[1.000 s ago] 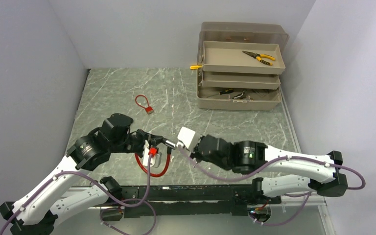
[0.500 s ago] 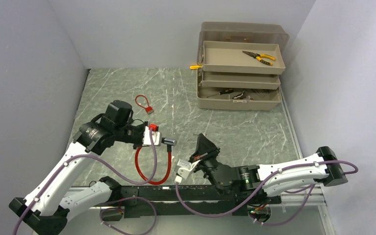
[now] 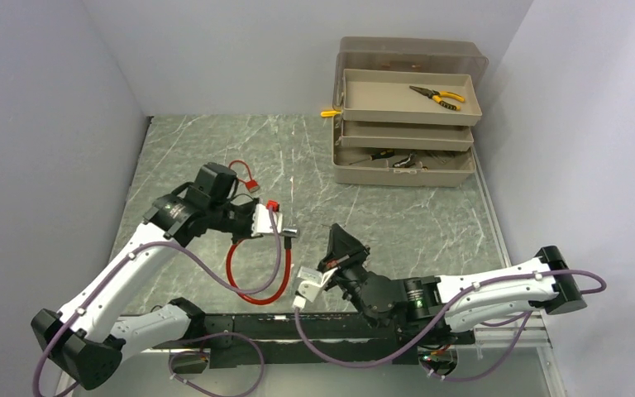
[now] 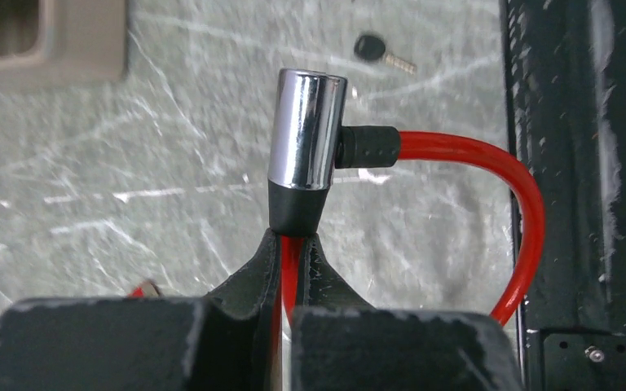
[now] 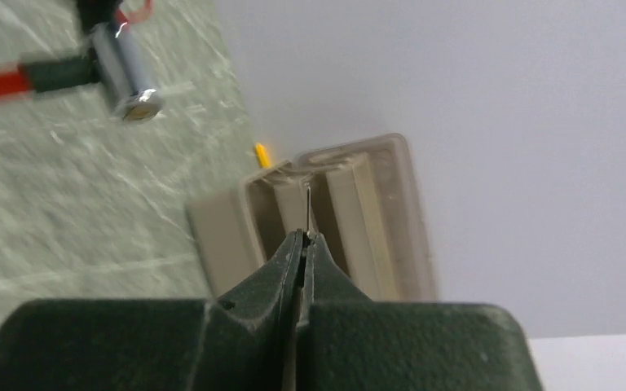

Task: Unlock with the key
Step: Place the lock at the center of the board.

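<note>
My left gripper (image 3: 273, 225) (image 4: 292, 244) is shut on the red cable of the cable lock, just below its chrome cylinder (image 4: 306, 130) (image 3: 288, 232). It holds the lock above the table. The cable (image 3: 258, 285) loops down and back into the cylinder's side. My right gripper (image 3: 336, 236) (image 5: 303, 236) is shut and points up and back, apart from the lock and to its right. A thin metal blade (image 5: 306, 202) sticks out of its tips: a key seen edge-on. The cylinder's end face (image 5: 138, 104) shows at upper left in the right wrist view. Another key with a black head (image 4: 380, 52) lies on the table beyond the cylinder.
A second, small red cable lock (image 3: 244, 175) lies behind the left arm. A beige tiered toolbox (image 3: 405, 169) stands open at the back right with pliers (image 3: 438, 97) in its top tray. The black base rail (image 3: 314, 327) runs along the near edge. Grey walls close in both sides.
My right gripper has risen and tilted up. My left arm has lowered the lock a little.
</note>
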{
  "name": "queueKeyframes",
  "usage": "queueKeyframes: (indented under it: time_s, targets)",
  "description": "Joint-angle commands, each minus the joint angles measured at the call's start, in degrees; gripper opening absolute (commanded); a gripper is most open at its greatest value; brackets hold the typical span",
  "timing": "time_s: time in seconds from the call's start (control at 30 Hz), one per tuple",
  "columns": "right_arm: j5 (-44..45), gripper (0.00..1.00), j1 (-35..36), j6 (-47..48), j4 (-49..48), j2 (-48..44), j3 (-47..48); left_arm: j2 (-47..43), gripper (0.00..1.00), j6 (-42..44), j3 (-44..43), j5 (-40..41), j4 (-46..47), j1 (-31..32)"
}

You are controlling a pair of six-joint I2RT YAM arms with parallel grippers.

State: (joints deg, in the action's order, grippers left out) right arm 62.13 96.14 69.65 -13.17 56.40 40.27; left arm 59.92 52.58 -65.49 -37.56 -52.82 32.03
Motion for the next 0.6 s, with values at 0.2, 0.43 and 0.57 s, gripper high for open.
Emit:
queueKeyframes:
  time_s: [0.2, 0.43, 0.57]
  targets:
    - [-17.3, 0.00, -1.9, -46.4, 21.4, -4.3, 15.8, 4.9, 0.00, 8.4, 14.0, 7.9, 15.3, -0.6]
    - [-26.8, 0.00, -4.9, -57.2, 27.2, -8.2, 17.6, 7.2, 0.55, 10.3, 12.9, 4.4, 19.0, -0.7]
    - [-28.6, 0.00, -6.4, -60.4, 29.8, -9.0, 17.7, 4.9, 0.72, 14.3, 7.3, -0.5, 13.5, -1.0]
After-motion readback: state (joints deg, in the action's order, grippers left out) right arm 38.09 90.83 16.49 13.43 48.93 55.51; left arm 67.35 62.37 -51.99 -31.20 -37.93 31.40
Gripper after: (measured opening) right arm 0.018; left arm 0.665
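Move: My left hand still grips the red cable just behind the lock's silver head, which sits about 4 cm to its right, 1 cm ahead and 2 cm lower. The clear patch of board for it is some 22 cm below and 5 cm to the right. On the board the black-headed key lies 4 cm back and 13 cm right; the small red padlock, 16 cm ahead and 6 cm left. From my right hand that patch is 2 cm ahead, 6 cm left and 29 cm down. I sink my left hand fast, about 11 cm towards the board with a slight forward drift, tipping the fingers a little further down, then open them to let go of the lock, easing forward and back up a couple of centimetres. My right hand keeps the key pinched, rises and draws back about 3 cm while rolling some 50 degrees, left side up. ##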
